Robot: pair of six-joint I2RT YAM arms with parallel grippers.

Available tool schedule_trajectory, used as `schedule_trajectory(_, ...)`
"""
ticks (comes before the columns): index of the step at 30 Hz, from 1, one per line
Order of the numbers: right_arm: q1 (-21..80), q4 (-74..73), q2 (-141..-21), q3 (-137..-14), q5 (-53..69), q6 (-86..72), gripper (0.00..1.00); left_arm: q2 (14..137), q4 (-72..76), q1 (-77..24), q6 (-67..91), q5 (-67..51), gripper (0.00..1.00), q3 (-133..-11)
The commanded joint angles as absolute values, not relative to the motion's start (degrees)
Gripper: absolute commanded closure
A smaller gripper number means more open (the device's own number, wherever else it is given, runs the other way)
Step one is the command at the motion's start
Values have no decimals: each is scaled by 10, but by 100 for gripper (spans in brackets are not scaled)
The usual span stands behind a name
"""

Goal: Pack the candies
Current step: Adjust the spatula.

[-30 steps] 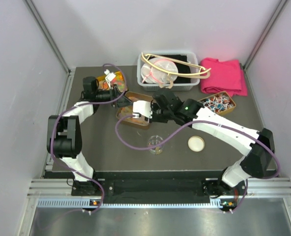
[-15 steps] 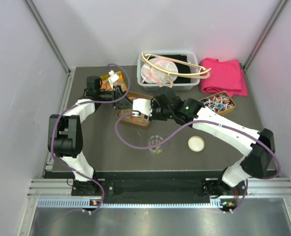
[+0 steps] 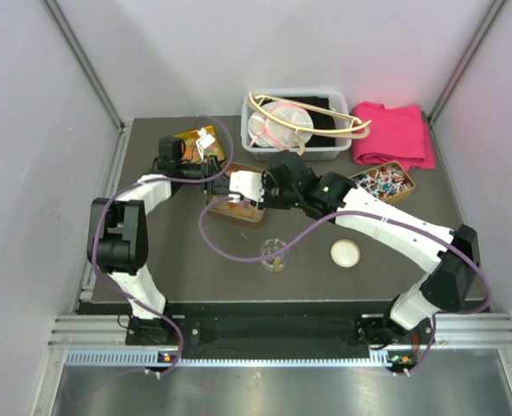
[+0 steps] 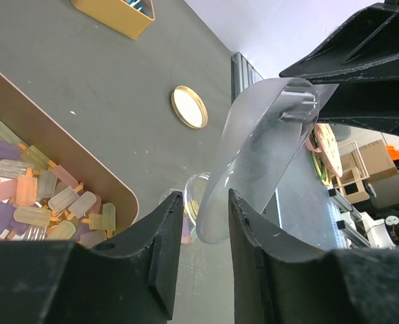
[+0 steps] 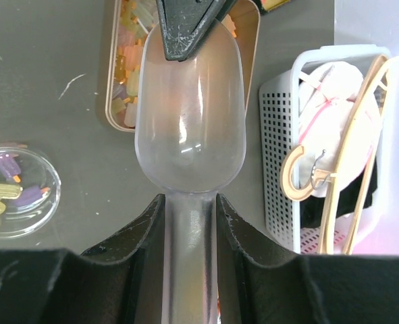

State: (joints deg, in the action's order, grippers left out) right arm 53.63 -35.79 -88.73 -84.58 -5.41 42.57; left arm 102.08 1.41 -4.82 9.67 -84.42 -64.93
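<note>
The candies (image 4: 37, 202) are popsicle-shaped gummies in a gold tin (image 3: 232, 211), also seen in the right wrist view as candies (image 5: 127, 40). A few more lie in a small glass dish (image 5: 10, 189), which stands at the table's front middle as the dish (image 3: 273, 254). My right gripper (image 5: 190, 202) is shut on the handle of a clear, empty plastic scoop (image 5: 190, 115) held over the tin. My left gripper (image 4: 202, 199) reaches in from the left. Its jaws stand apart around the scoop's front lip (image 4: 216, 219), with a gap still showing on one side.
A gold lid (image 3: 345, 252) lies right of the dish. A second tin (image 3: 384, 182) of wrapped sweets sits at the right, and a third tin (image 3: 191, 141) at the back left. A white basket (image 3: 320, 147) with hangers and a pink cloth (image 3: 396, 134) line the back.
My left gripper has moved right up to the scoop's tip and its jaws have narrowed around it. The right gripper has shifted the scoop slightly up.
</note>
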Motion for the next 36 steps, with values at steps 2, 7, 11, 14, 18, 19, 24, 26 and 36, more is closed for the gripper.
schedule_trajectory(2, 549, -303, -889, -854, -75, 435, 100, 1028, -24, -51, 72, -919, 69, -689)
schedule_trajectory(7, 548, -280, -888, -839, -84, 433, 100, 1029, -66, -54, 40, -952, 93, -701)
schedule_trajectory(11, 549, -255, -886, -817, -91, 433, 100, 1021, -74, -58, 38, -954, 100, -701)
schedule_trajectory(14, 549, -238, -883, -807, -93, 430, 100, 1018, -74, -64, 37, -954, 100, -699)
schedule_trajectory(18, 548, -223, -881, -805, -91, 419, 100, 1018, -73, -72, 34, -954, 100, -696)
schedule_trajectory(19, 548, -222, -881, -805, -86, 414, 100, 1018, -72, -75, 33, -955, 100, -695)
schedule_trajectory(24, 549, -228, -878, -817, -70, 401, 100, 1023, -73, -77, 33, -955, 100, -693)
schedule_trajectory(26, 549, -238, -878, -832, -54, 393, 100, 1027, -72, -79, 32, -955, 100, -693)
schedule_trajectory(36, 549, -255, -894, -853, -39, 389, 99, 1032, -70, -85, 33, -955, 100, -693)
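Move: The spatula's front edge already sits between the left hand's parted fingertips, at the left hand point. From that hand the candy box is centred roughly 15 cm below, 2 cm back and 1 cm right; the glass bowl is some 19 cm back, 11 cm right and 17 cm down. From the right hand, already holding the spatula by its handle, that front edge lies about 5 cm ahead, 8 cm left and 5 cm lower. Closing almost in place, the left fingers pinch the front edge of the spatula blade between their tips, the hand bobbing up about 1 cm and back and tilting slightly. Downward some 2 cm and about 1 cm to the right goes the right hand, turning a few degrees clockwise and keeping its grip on the handle, with a small forward reach that it mostly takes back. ##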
